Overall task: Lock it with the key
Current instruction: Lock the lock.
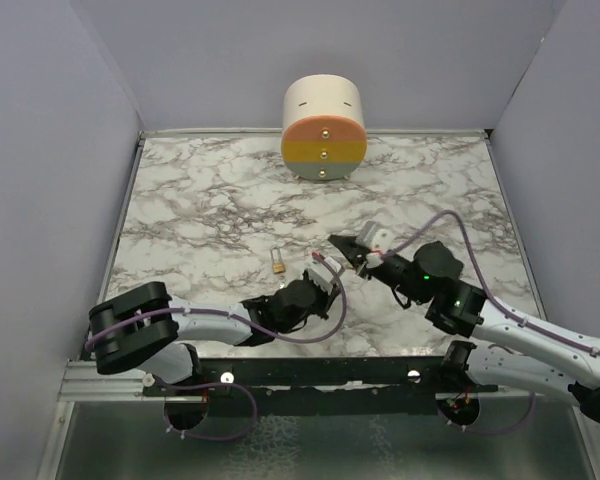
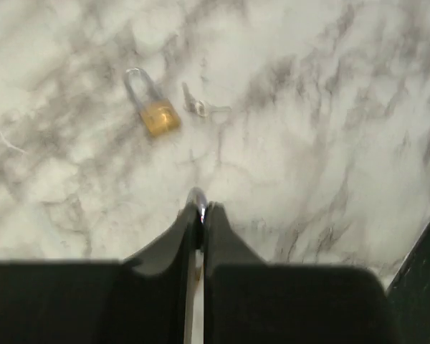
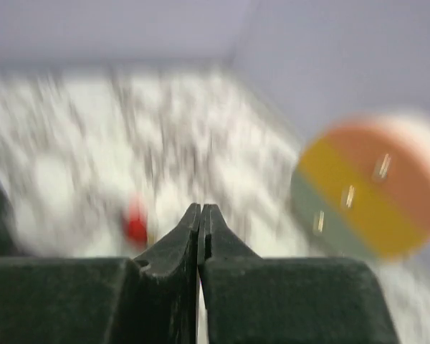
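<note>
A small brass padlock [image 2: 158,115] lies flat on the marble table [image 1: 200,200], its steel shackle pointing away from my left gripper; it also shows in the top view as the padlock [image 1: 277,263]. Just right of it lies a small silvery key [image 2: 201,108]. My left gripper [image 2: 199,206] hovers short of both, shut on a rounded bit of shiny metal that looks like another key [image 2: 195,196]. My right gripper [image 3: 201,208] is shut with nothing in it; in the top view the right gripper [image 1: 338,243] sits right of the padlock, beside the left gripper [image 1: 320,264].
A round drum [image 1: 324,127] with orange, yellow and green bands stands at the back of the table against the far wall. The right wrist view is motion-blurred and shows that drum [image 3: 369,190] and a small red blob [image 3: 135,223]. Grey walls enclose the table.
</note>
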Action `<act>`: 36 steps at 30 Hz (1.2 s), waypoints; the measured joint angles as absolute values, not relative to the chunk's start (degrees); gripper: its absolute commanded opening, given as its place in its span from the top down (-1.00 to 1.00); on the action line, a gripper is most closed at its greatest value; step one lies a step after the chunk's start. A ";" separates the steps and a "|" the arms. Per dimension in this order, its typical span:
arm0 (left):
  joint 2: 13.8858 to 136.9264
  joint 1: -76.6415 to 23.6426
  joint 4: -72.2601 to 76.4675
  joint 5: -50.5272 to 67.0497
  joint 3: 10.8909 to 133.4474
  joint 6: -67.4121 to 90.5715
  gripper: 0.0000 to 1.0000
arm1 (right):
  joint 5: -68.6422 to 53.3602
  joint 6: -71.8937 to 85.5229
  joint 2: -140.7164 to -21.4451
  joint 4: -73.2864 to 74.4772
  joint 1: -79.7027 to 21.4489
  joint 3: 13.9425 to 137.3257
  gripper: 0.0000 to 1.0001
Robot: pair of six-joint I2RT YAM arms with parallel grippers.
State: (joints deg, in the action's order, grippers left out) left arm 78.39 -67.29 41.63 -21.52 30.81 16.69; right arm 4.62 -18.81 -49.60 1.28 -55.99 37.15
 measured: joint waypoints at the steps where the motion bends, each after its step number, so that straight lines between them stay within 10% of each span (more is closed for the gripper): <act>1: 80.58 -68.36 37.65 -20.32 29.54 17.93 1.00 | 3.25 -18.59 -49.71 -7.44 -57.17 38.17 0.99; 9: 80.75 -71.35 28.80 -15.77 28.40 19.38 1.00 | -3.05 -16.95 -43.62 -49.10 -58.43 48.05 0.99; 20: 70.28 -71.22 15.92 -17.67 28.42 16.95 1.00 | 5.82 -16.73 -46.98 -47.57 -58.43 45.41 0.99; 23: 64.38 -71.20 11.99 -19.11 28.77 15.53 1.00 | 10.44 -16.62 -48.01 -45.87 -58.43 45.25 0.53; 27: 56.90 -70.98 7.90 -20.99 31.66 13.34 1.00 | 17.02 -15.62 -49.71 -44.56 -58.43 45.54 -0.64; 36: 50.09 -70.94 4.01 -20.99 37.43 9.13 1.00 | 27.27 -15.75 -56.99 -39.11 -56.95 49.87 -0.82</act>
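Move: The left hand still grips the large padlock by its shackle, the body about 3 cm below its fingers. The right hand, already shut on nothing, has that padlock nearly straight below, some 8 cm down. On the table, about 15 cm below the left hand, the small padlock with keys lies some 7 cm ahead and 5 cm to the right; the long-shackled padlock lies 7 cm ahead and 16 cm to the left. Right hand springs up some 30 cm, then lowers and opens; left, keeping the padlock, drops, then climbs leftward. ##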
